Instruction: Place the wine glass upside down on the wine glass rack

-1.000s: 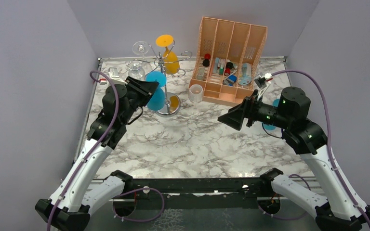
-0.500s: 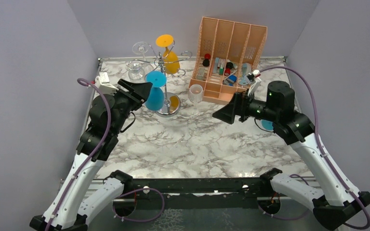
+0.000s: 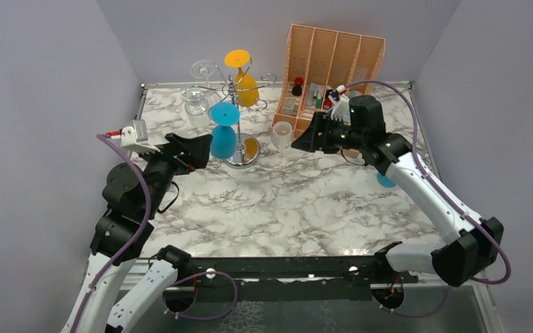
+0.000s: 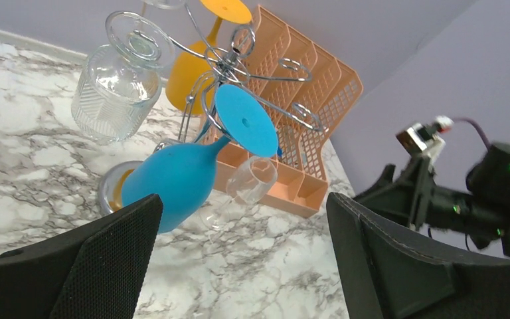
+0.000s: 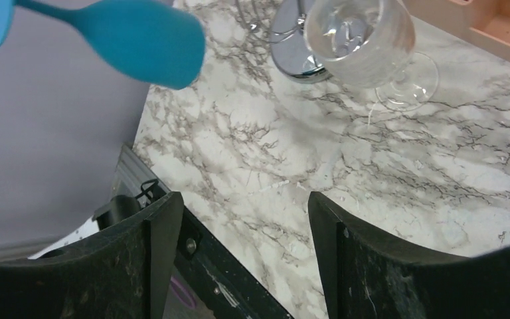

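Observation:
The silver wine glass rack stands at the back left on its round disc base. A blue wine glass hangs upside down from it, bowl tilted. An orange glass and a clear ribbed glass hang there too. My left gripper is open just left of the blue glass, with nothing between its fingers. A clear wine glass stands upright on the table beside the rack. My right gripper is open just right of it, and it sits ahead of the empty jaws.
An orange slotted organiser with small items stands at the back right, directly behind my right gripper. A blue object lies on the table partly behind the right forearm. Purple walls close in the left, back and right sides.
My left gripper opened and drew back toward the near left, leaving the blue glass hanging on the rack. My right arm swung left and away to the clear glass, its jaws narrowing a little.

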You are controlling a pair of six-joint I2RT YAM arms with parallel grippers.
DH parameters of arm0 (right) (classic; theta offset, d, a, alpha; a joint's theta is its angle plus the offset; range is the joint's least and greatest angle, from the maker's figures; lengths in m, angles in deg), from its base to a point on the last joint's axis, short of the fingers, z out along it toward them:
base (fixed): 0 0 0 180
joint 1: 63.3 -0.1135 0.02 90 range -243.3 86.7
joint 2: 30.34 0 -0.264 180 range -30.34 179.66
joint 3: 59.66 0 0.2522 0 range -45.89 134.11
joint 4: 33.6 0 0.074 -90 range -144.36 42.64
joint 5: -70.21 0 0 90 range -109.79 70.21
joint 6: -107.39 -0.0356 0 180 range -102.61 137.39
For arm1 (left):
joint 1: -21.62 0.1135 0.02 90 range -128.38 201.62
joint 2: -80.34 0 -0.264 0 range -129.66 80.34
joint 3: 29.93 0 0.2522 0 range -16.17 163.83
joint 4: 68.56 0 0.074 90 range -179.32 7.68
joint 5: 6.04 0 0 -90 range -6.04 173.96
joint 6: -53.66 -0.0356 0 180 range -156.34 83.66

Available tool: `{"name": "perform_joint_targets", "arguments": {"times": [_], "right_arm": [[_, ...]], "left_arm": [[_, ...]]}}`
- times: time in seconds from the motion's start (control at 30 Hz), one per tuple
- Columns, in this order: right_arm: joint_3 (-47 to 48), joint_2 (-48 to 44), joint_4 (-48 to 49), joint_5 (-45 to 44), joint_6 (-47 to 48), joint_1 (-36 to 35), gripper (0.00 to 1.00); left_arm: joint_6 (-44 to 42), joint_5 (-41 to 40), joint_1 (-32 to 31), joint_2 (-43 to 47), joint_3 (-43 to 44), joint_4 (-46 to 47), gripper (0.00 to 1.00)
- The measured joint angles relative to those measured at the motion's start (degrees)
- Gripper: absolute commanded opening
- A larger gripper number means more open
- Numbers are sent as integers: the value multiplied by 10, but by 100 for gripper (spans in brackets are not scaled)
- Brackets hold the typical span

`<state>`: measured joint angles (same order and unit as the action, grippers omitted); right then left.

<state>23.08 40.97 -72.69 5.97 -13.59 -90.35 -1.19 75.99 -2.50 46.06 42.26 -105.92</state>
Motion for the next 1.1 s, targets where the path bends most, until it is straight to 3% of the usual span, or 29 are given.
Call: {"name": "perform_joint_targets", "arguments": {"times": [0.2, 0.3, 0.6, 0.93, 1.1], "right_arm": [[42, 96, 0, -54, 5, 0, 49], [77, 138, 0, -87, 10, 0, 45], [175, 239, -6, -149, 30, 0, 40], [217, 312, -26, -165, 45, -14, 39], [219, 326, -47, -184, 57, -23, 31]], "left_arm": [[-67, 42, 0, 50, -48, 0, 99], [-88, 52, 0, 62, -78, -3, 99], [-143, 57, 0, 119, -110, -20, 99], [-173, 76, 0, 118, -110, -14, 96], [-178, 90, 0, 117, -110, -6, 96]]}}
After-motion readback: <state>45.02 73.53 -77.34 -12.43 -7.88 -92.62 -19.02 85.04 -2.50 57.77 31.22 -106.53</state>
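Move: The upright clear wine glass stands about 14 cm ahead of the right gripper, some 5 cm to its left, its middle around 16 cm below. The rack's post is about 16 cm left of that glass and a couple nearer the base; the blue glass hung on the rack is some 25 cm left of the right gripper and nearly level with it in reach. From the left gripper the clear glass lies roughly 20 cm ahead, 26 cm right and 27 cm lower. Bring the right gripper forward about 13 cm and down about 10 cm to the rim of the clear wine glass, finishing mostly downward; tip its fingers more steeply down by some 15 degrees and narrow them to about half their starting gap. Meanwhile draw the open left gripper down and back, away from the hung blue glass, rolling its left side up. ##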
